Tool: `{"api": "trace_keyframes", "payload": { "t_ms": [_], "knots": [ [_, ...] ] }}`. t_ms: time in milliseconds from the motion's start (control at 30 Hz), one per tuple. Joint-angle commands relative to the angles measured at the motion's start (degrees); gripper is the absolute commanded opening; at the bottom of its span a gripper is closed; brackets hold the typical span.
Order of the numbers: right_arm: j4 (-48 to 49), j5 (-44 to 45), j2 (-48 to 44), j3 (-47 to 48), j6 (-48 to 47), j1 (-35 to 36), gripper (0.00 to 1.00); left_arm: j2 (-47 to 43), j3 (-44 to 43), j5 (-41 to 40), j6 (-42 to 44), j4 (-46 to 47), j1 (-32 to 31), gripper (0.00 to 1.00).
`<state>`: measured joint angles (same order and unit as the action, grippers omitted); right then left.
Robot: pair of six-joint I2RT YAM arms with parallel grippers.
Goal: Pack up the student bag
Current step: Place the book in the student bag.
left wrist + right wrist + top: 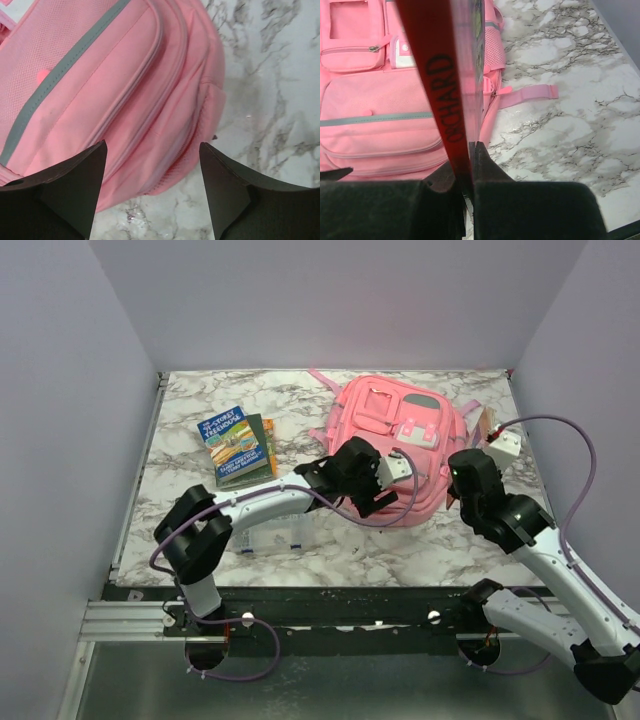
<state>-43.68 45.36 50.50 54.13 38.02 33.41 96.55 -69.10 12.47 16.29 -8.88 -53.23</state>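
The student bag (400, 435) is a large pink backpack with grey strips, lying flat at the middle right of the marble table (200, 390). My left gripper (152, 145) hovers open over the bag's (100, 90) zipped lower edge, nothing between its fingers; from above it (372, 490) sits at the bag's near left corner. My right gripper (470, 150) is shut on a thin book with a red spine (437, 75) reading "ORCHARD", held upright over the bag's (375, 115) right side. From above, that book (487, 425) stands just right of the bag, past the right gripper (485, 447).
A stack of paperback books (238, 447) lies at the left of the table. A clear plastic box (275, 535) sits under the left arm near the front edge. A pink strap (527, 95) trails right of the bag. Purple walls enclose three sides.
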Motion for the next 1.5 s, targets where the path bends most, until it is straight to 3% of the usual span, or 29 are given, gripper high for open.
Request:
{"api": "trace_keyframes", "payload": {
  "t_ms": [0, 167, 467, 600, 800, 933, 1067, 1133, 1300, 1467],
  "knots": [
    [-0.9, -2.1, -4.0, -1.1, -0.8, -0.4, 0.0, 5.3, -5.0, -5.1, 7.4, -3.5, 0.0, 0.73],
    [-2.8, -2.3, -6.2, 0.0, -1.9, -0.4, 0.0, 7.5, -6.5, -1.2, 6.4, -4.2, -0.1, 0.71],
    [-4.1, -3.6, -7.6, 2.9, -2.4, -0.4, 0.0, 14.7, -13.2, -3.0, 4.1, -8.9, -0.5, 0.67],
    [-5.2, -4.4, -8.4, 2.7, -1.3, -0.4, 0.0, 18.0, -17.9, -8.8, 2.3, -10.9, -0.5, 0.4],
    [-6.6, -7.9, -9.7, 2.6, 1.5, -0.4, 0.0, 15.7, -21.4, -16.9, -1.1, -10.2, -0.9, 0.0],
    [-8.3, -9.7, -9.5, 2.5, 4.3, -0.4, 0.0, 9.2, -19.4, -28.9, -6.5, -5.6, -1.0, 0.0],
    [-6.6, -15.0, -9.5, 1.0, 7.0, -0.4, 0.0, 1.0, -16.9, -47.1, -12.8, -1.1, -1.2, 0.0],
    [-3.9, -20.1, -9.6, 0.2, 8.2, -0.4, 0.0, -1.3, -18.6, -50.1, -14.5, -2.4, -1.0, 0.0],
    [1.7, -43.0, -10.0, -2.9, 13.7, -0.4, 0.0, -1.0, -31.4, -41.7, -21.8, -13.6, -1.2, 0.0],
    [5.3, -56.7, -12.8, -7.8, 19.0, -0.4, 0.0, 5.7, -45.1, -33.8, -24.2, -22.1, -2.0, 0.0]
  ]
}}
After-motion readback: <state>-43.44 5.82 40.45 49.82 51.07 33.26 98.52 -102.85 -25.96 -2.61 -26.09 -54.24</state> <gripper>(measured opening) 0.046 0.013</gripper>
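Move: The near zipped edge of the student bag lies about 4 cm ahead of the open left hand, 3 cm to its right and 6 cm below; the bag's middle is some 16 cm ahead, 5 cm right. The clear box is roughly 27 cm to the left of this hand and 2 cm back. From the right hand, already holding the book, that bag edge is about 4 cm ahead, 11 cm left and 15 cm below. The left fingers pinch the bag's near edge after easing about 5 cm down with some forward and right, then haul it up nearly 25 cm and somewhat forward and left, turning some 40 degrees counter-clockwise. The right hand keeps its grip on the book, drifts slightly back and up, then swings about 10 cm left, still easing back and sinking a little, and rolls and turns the book towards the opening. ##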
